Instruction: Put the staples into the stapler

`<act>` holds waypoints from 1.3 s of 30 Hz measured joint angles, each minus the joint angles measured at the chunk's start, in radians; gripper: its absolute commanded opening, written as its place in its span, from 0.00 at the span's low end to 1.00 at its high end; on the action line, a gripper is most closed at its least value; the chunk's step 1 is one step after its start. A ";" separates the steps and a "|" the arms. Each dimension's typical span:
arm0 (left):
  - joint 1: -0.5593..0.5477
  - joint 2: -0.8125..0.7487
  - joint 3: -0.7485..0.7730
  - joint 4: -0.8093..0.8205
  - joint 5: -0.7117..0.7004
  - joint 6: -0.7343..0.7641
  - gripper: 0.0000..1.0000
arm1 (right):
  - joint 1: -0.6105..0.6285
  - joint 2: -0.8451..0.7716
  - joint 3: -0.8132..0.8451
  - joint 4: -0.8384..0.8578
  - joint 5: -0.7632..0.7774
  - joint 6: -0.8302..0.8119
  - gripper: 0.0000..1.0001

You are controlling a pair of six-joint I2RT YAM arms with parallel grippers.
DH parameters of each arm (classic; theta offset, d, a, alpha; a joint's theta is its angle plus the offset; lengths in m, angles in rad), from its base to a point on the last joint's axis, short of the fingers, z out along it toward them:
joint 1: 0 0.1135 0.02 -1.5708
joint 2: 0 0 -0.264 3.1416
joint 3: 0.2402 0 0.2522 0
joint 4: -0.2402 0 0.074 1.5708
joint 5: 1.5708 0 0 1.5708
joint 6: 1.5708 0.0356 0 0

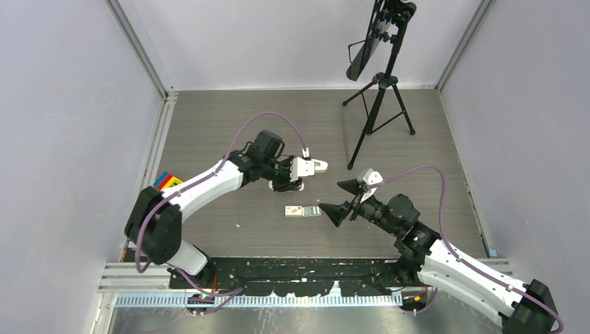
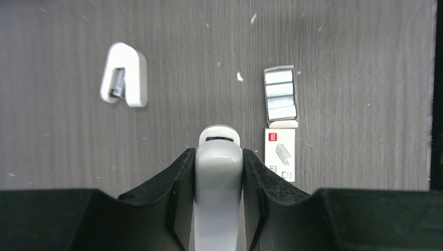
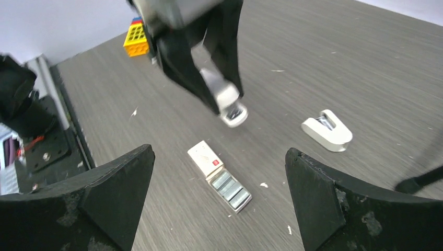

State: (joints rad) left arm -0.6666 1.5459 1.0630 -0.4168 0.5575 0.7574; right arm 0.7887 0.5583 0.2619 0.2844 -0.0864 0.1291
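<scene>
The stapler (image 2: 219, 172), long, slim and white, sits lengthwise between the black fingers of my left gripper (image 2: 219, 154), which press on both of its sides. In the right wrist view that gripper (image 3: 219, 97) holds the stapler (image 3: 228, 102) nose down, close to the table. The staples (image 2: 280, 93) lie as silvery strips in a grey tray pulled out of their white, red-marked box (image 2: 280, 154), just right of the left gripper. My right gripper (image 3: 219, 201) hangs wide open over the staples (image 3: 230, 189) with nothing between its fingers. From above, the box (image 1: 296, 210) lies to the left of the right gripper (image 1: 335, 198).
A short, stubby white staple remover lies on the table beyond the staples (image 3: 326, 130). A black tripod (image 1: 379, 104) stands at the back right. Coloured toy bricks (image 1: 167, 181) sit at the table's left edge. Small white flecks dot the grey wood surface.
</scene>
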 measured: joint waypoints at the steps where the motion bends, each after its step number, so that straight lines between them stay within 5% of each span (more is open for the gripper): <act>1: 0.000 -0.032 0.000 0.000 0.007 -0.014 0.00 | 0.000 0.014 -0.014 0.028 -0.030 -0.011 0.99; 15: 0.000 -0.312 -0.057 -0.001 0.184 -0.211 0.00 | 0.000 0.217 -0.034 0.272 -0.251 -0.135 0.94; 39: -0.023 -0.345 -0.079 0.003 0.285 -0.280 0.00 | 0.000 0.555 0.100 0.502 -0.460 -0.153 0.56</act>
State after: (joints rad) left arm -0.6899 1.2011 0.9844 -0.4141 0.8425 0.4778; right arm 0.7887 1.1130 0.3622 0.7860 -0.5468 -0.0235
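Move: Ahead of the open right hand by about 6 cm, some 11 cm to its left and 8 cm lower, is the stapler already pinched in the left fingers. From the right hand the open staples tray lies 2 cm ahead, 6 cm left and 16 cm down, with the staples box 5 cm farther left. From the left hand, the right fingers are 6 cm back, 11 cm right and 8 cm up; the second stapler is 9 cm ahead, 7 cm right and 7 cm down. Lifting the held stapler about 10 cm, then drawing it back some 8 cm while still rising, the left hand tilts its fingers nearer level and keeps its grip. The right hand comes about 9 cm left to meet it, dipping briefly and rising again, swinging some 25 degrees counter-clockwise, and part-closes its fingers on either side of the stapler's front end; contact can't be seen. ##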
